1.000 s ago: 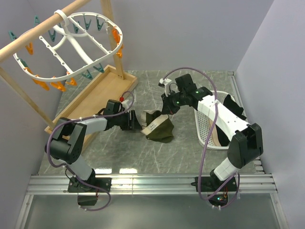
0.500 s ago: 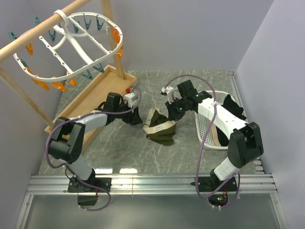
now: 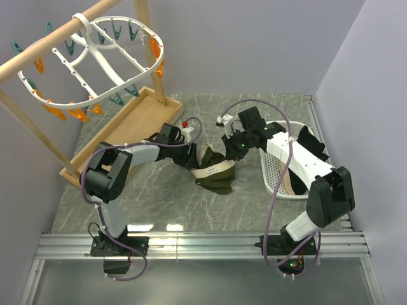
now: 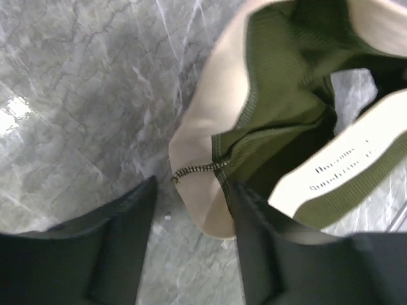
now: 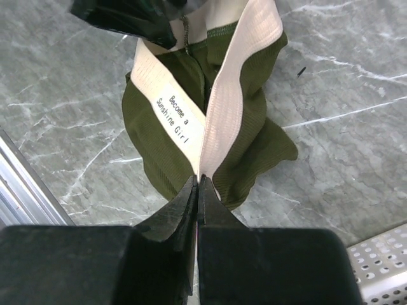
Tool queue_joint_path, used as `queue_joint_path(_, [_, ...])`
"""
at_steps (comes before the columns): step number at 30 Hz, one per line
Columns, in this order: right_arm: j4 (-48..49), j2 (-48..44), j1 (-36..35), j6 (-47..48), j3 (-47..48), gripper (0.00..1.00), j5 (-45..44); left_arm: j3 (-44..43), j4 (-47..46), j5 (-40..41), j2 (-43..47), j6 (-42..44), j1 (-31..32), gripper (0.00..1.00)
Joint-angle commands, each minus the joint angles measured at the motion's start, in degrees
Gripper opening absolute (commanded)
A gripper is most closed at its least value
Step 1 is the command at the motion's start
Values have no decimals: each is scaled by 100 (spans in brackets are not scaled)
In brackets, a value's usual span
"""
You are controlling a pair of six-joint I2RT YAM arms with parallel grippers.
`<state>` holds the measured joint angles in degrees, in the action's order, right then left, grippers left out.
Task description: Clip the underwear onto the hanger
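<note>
The olive-green underwear point(image 3: 216, 175) with its beige waistband lies bunched on the marble table, one end lifted. My right gripper point(image 5: 198, 181) is shut on the beige waistband point(image 5: 232, 95), pinching it at the fingertips. My left gripper point(image 4: 191, 213) is open at the garment's left edge. The rounded beige edge of the underwear point(image 4: 203, 165) lies between its two dark fingers point(image 4: 261, 248), with table showing in the gap. In the top view the left gripper point(image 3: 193, 156) and the right gripper point(image 3: 230, 147) flank the garment. The white hanger point(image 3: 95, 57) with teal and orange pins hangs from the wooden pole at the far left.
A wooden tray stand point(image 3: 127, 124) sits under the hanger at the left. A white perforated basket point(image 3: 275, 171) at the right holds a black garment point(image 3: 311, 143) and a tan cloth point(image 3: 291, 181). Grey walls close in both sides.
My left arm has reached rightward until its open fingers straddle the underwear's beige edge. The right gripper drew the pinched waistband slightly down and right, and is still moving.
</note>
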<state>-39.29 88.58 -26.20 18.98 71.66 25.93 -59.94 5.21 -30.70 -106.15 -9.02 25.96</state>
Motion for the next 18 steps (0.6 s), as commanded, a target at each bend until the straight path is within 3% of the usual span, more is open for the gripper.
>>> queue_joint_path(1, [9,-314,53,18,6,0,26,0,174,371,-239,-293,76,54])
queue_joint_path(9, [-70,-569,88,-140,85,0,149,-184,173,117,-644,-513,94,27])
queue_joint_path(10, [-79,-604,88,-158,94,0,158,-202,199,117,-644,-496,103,17])
queue_joint_path(13, [-131,-648,88,-184,111,0,114,-316,427,282,-504,-373,85,0])
queue_joint_path(18, [-202,-929,158,-211,147,0,-27,-457,866,836,311,48,-38,0])
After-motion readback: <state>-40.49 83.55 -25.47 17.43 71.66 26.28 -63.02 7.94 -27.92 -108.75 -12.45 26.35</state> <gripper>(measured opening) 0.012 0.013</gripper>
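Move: Between the left hand's open fingers, about 1 cm ahead, 1 cm right and 1 cm below their midpoint, lies the seamed left corner of the underwear's waistband. From that hand the printed label is some 5 cm right and 1 cm back, the basket 36 cm right and 2 cm ahead, and the wooden tray 25 cm left and 10 cm ahead. The right hand, holding the waistband's other side, has that corner roughly 11 cm left, 2 cm ahead and 11 cm below. Closing from a bit over half open to shut, the left fingers pinch the seamed waistband corner while the hand eases about 1 cm down and 1 cm right onto it, then eases just under 1 cm back left at the end. The right hand keeps its shut grip and raises its side of the waistband about 3 cm. ##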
